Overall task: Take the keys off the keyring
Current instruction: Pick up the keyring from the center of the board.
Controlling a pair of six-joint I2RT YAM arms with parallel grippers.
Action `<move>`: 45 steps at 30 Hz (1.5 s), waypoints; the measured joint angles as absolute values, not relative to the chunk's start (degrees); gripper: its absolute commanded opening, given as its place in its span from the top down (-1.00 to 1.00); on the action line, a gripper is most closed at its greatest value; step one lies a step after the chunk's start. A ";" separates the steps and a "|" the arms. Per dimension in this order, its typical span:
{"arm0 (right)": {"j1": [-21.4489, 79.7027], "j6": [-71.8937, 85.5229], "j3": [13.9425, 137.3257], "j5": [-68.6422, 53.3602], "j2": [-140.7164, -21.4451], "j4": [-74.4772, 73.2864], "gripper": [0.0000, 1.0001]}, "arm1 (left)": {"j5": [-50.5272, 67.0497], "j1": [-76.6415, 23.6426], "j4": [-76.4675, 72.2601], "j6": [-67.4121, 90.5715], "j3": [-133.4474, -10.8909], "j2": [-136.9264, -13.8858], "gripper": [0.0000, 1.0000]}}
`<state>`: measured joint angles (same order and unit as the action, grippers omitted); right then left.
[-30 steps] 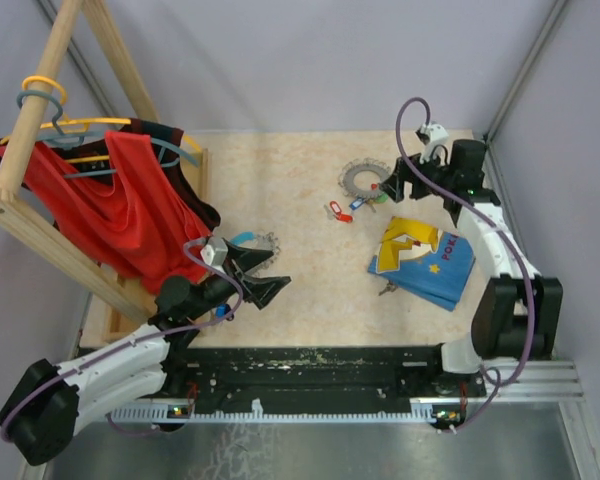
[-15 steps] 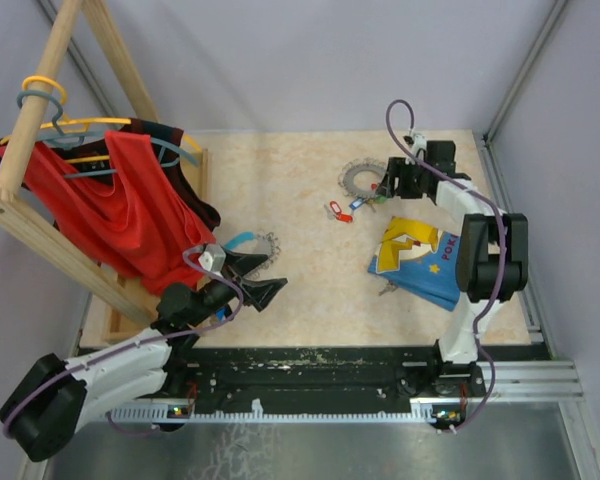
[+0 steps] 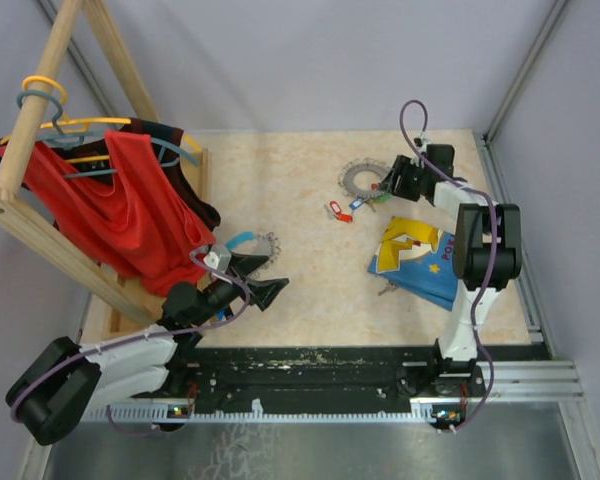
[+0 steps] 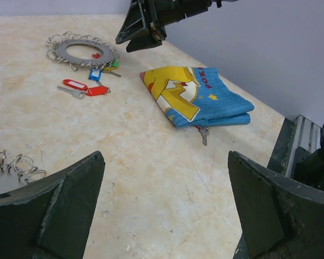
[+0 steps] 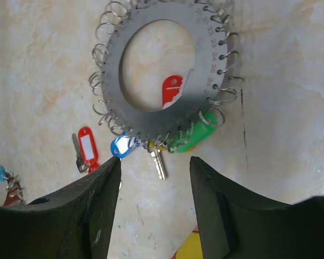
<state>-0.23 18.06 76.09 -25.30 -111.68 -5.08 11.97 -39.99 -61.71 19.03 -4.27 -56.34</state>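
Note:
The keyring is a flat grey metal ring fringed with small silver loops, lying at the far middle of the table; it also shows far off in the left wrist view. A blue-tagged key, a green tag and a yellow-tagged silver key hang from its near edge. A red tag shows through its hole. A red-tagged key lies loose beside it. My right gripper hovers open just above the hanging keys, holding nothing. My left gripper is wide open and empty.
A blue and yellow pouch lies right of centre with a small key at its edge. A second grey plate with silver loops and a cyan tag lies by my left gripper. A wooden rack with red cloth and hangers fills the left side.
The right arm has folded up tighter while its gripper stayed at the keyring, and its jaws have narrowed a little. The left gripper has sunk slightly.

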 measured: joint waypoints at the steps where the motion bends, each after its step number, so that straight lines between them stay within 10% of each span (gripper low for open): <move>1: -0.47 18.72 76.09 -24.91 -112.33 -4.71 -0.08 | 11.99 -39.99 -61.95 19.00 -4.27 -56.82 -0.99; 45: -4.67 40.53 78.13 -34.04 -126.52 12.56 0.49 | 12.03 -39.99 -64.10 19.00 -3.81 -59.64 -0.99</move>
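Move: The keyring, a grey disc fringed with wire loops, is flat on the board; its middle is about 8 cm ahead of my right hand, 4 cm left and 6 cm below. The green tag at its near right rim is some 3 cm ahead and 1 cm right, the blue tag 2 cm ahead and 6 cm left. The Pikachu cloth lies about 13 cm back and 10 cm right. From my left hand the keyring is roughly 34 cm ahead, 20 cm right, 15 cm below. I bring my right hand down about 5 cm, edging right at first, then slide it forward some 4 cm, low over the board, to the keyring's near right rim by the green tag. Meanwhile I roll the wrist about 20 degrees, left side up, turn slightly clockwise, and narrow the fingers from half open to about a quarter, one tip on each side of the rim. ##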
